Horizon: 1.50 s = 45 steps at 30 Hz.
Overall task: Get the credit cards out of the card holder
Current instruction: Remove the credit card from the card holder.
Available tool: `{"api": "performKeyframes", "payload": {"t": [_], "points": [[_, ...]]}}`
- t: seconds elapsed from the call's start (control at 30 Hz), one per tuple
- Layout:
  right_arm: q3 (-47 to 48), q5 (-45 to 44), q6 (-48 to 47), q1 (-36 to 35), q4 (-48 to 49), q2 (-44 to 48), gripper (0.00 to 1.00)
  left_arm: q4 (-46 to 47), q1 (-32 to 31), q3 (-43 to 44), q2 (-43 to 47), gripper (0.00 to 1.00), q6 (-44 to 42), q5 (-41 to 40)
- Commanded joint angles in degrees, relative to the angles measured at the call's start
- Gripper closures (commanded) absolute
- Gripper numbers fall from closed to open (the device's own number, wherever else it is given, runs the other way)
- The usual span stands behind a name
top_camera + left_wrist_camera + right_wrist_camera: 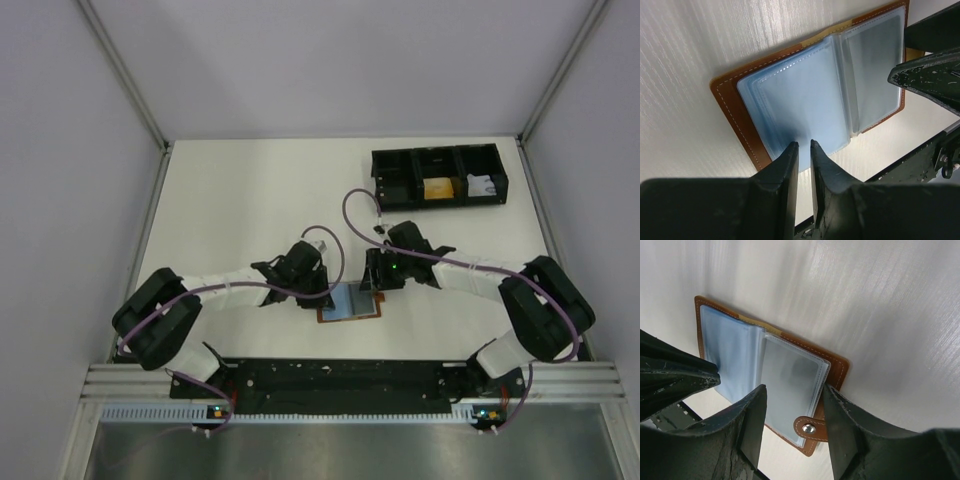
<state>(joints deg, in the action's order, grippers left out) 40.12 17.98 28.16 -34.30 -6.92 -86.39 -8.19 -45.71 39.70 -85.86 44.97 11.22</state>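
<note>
The brown card holder point(372, 309) lies open on the table between both arms. Its clear plastic sleeves fan out, and a pale blue credit card point(790, 100) shows through the sleeves on one half. The other half's sleeve point(790, 380) looks empty. My left gripper point(802, 144) has its tips over the blue sleeve toward its far edge, with only a narrow gap and nothing seen between them. Open over the empty sleeve is my right gripper point(792, 405), one finger by the holder's brown edge near the snap tab point(810, 428).
A black three-compartment tray point(392, 172) stands at the back right, with an orange item point(437, 190) and a white item point(482, 185) inside. Grey walls enclose the table on both sides. The arms' mounting rail point(340, 375) runs along the near edge.
</note>
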Motion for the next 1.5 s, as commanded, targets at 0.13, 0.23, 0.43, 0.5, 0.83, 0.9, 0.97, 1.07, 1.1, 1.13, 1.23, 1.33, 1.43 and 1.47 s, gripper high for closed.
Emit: {"api": "performKeyframes", "payload": {"t": [0.13,0.23,0.43,0.5,0.83,0.9,0.97,1.07,1.1,1.13,1.23,1.33,1.43,1.47], "points": [[-0.4,4.6,0.0,0.3,4.2,-2.3,0.52,3.2,-0.2,-2.8,-0.8,0.81,1.2,0.0],[-0.3,6.3,0.8,0.3,5.4,-1.9,0.52,4.1,-0.3,-3.4,-1.1,0.82,1.3,0.2],[-0.9,10.8,3.7,0.3,9.8,-1.4,0.59,4.9,-0.2,-3.8,-1.7,0.82,1.4,0.6],[-0.8,11.6,4.4,0.2,10.6,-1.4,0.62,5.2,-0.2,-3.9,-1.7,0.82,1.5,0.6],[0.0,15.9,6.5,0.3,12.4,0.4,0.73,5.6,-0.2,-4.5,-0.6,0.83,2.0,0.6],[0.1,16.8,7.1,0.1,12.9,0.7,0.74,5.7,-0.2,-4.6,-0.3,0.83,2.1,0.4],[0.4,17.5,7.2,0.1,12.9,0.9,0.74,5.9,-0.3,-4.8,0.3,0.83,2.3,0.3],[1.0,18.2,7.3,-0.5,12.8,1.1,0.73,6.4,-0.2,-5.5,1.7,0.83,3.0,0.0],[1.2,18.2,7.3,-0.8,12.8,1.0,0.73,6.5,-0.2,-5.8,2.3,0.83,3.3,-0.2],[1.4,18.1,7.2,-0.9,12.8,1.0,0.73,6.6,-0.3,-6.1,3.1,0.83,3.5,-0.4],[1.6,17.8,7.3,-1.5,13.1,0.3,0.73,6.8,-0.1,-7.0,5.3,0.83,4.3,-1.6],[1.9,18.1,7.8,-2.1,13.8,-0.6,0.73,7.0,-0.1,-7.8,8.0,0.83,4.9,-2.6],[2.4,18.2,8.0,-3.0,14.0,-1.6,0.73,7.4,-0.1,-8.6,9.8,0.83,5.7,-3.3],[2.8,18.3,8.0,-3.3,14.0,-2.1,0.73,7.4,-0.1,-8.9,10.4,0.83,6.0,-3.6]]}}
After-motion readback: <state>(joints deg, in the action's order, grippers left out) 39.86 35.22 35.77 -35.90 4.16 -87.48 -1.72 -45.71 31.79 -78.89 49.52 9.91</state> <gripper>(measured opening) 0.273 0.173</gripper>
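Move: The grey sleeve page lies almost under the right fingertips, its middle about 3 cm left, 2 cm back and 1 cm lower. The clasp tab is some 3 cm back and 1 cm right of that hand; the blue sleeve is about 11 cm left and 3 cm back. From the left hand, low over the blue sleeve's near part, the grey page's middle lies roughly 10 cm right and 2 cm ahead. Sweep the right gripper left about 5 cm, rising some 4 cm and easing back 2 cm late on, to turn the grey page up by its free right edge. Bring a finger to either side of that edge, closing from half open to about a quarter, and roll the hand some 20 degrees. Keep the left fingertips low over the blue sleeve, nearly still, then ease them slightly left. ##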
